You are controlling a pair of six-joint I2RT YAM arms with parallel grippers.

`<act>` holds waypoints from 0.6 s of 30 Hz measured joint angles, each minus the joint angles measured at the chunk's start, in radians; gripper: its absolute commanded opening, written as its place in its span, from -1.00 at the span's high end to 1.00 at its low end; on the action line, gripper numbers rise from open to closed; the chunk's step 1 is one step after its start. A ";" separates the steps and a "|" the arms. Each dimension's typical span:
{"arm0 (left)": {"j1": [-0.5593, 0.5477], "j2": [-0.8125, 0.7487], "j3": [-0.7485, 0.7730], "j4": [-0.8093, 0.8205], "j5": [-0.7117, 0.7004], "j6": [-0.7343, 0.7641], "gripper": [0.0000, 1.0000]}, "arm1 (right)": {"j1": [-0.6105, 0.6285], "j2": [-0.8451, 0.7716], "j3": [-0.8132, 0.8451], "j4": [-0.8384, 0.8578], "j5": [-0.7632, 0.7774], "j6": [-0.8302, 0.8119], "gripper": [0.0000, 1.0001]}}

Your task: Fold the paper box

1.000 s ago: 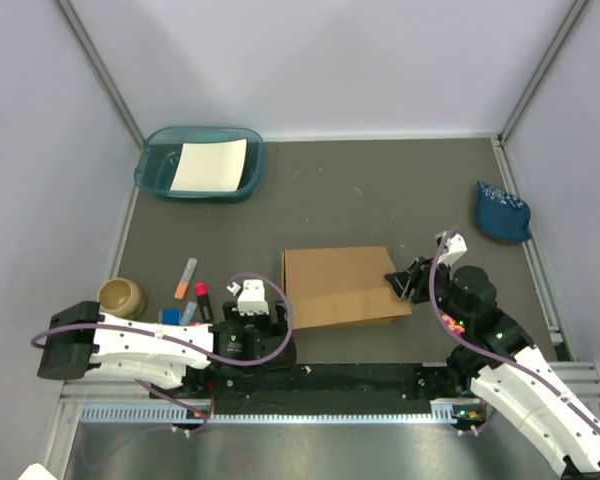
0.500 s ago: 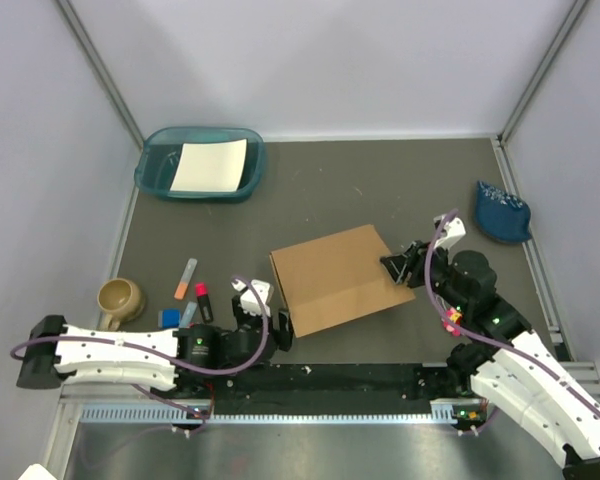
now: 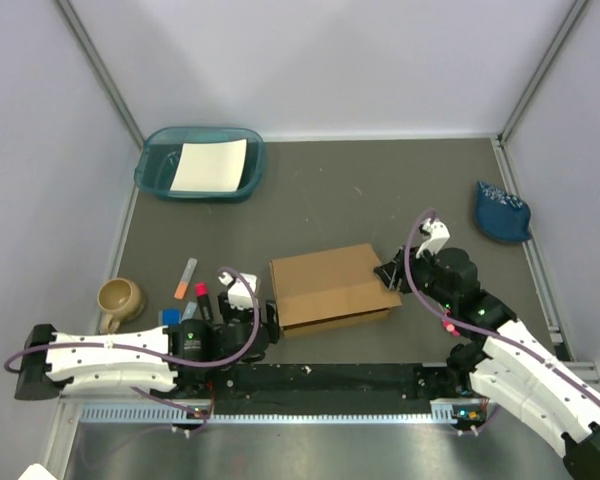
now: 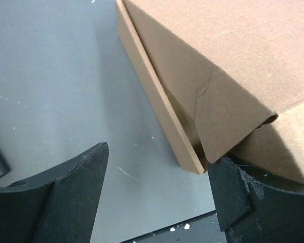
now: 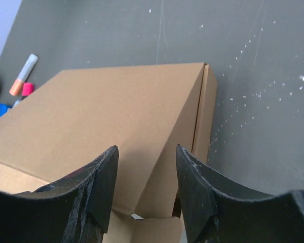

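The paper box [image 3: 330,288] is plain brown cardboard and lies near the front middle of the mat, its lid down but slightly raised. My left gripper [image 3: 267,326] sits low at the box's near-left corner. In the left wrist view it [image 4: 157,169] is open, and the corner flap of the box [image 4: 228,101] hangs just over its right fingertip [image 4: 228,192]. My right gripper [image 3: 388,276] is at the box's right end. In the right wrist view its jaws [image 5: 146,159] stand apart above the lid [image 5: 106,116], with nothing pinched between them.
A teal tray [image 3: 155,170] holding a white sheet [image 3: 210,165] stands at the back left. A tan mug [image 3: 120,297], two markers [image 3: 186,277] [image 3: 202,298] and a small blue block [image 3: 170,317] lie left of the box. A blue cloth item [image 3: 500,212] sits far right.
The box swung askew, then settled back nearly square, a little further left. My right gripper followed its right end leftward. My left gripper stayed about where it was.
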 measured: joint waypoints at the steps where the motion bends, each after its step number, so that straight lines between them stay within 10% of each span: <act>1: 0.007 0.008 0.012 -0.024 0.000 -0.015 -0.59 | 0.000 0.002 -0.003 -0.001 0.002 0.000 0.01; 18: 0.011 -0.150 0.315 -0.153 0.098 0.215 -0.64 | 0.000 0.089 -0.038 -0.027 0.053 -0.011 0.03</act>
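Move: The raised lid of the paper box has its middle about 13 cm to the right of the left hand and 6 cm ahead, at roughly its height; the lid's near left corner is only some 3 cm right and 3 cm back. The red-capped marker lies around 14 cm left and 2 cm ahead. From the right hand, the lid's middle is about 11 cm left, 1 cm back and 5 cm below, the pink flower some 16 cm right and 10 cm back. Lifting away from the near left corner of the box, the left hand comes free of the front flap and climbs straight up about 12 cm, fingers still wide, wrist swinging slightly clockwise. Meanwhile the right hand sinks some 5 cm at the lid's right edge, its half-open fingers tipping a little further down and bearing the lid down. ##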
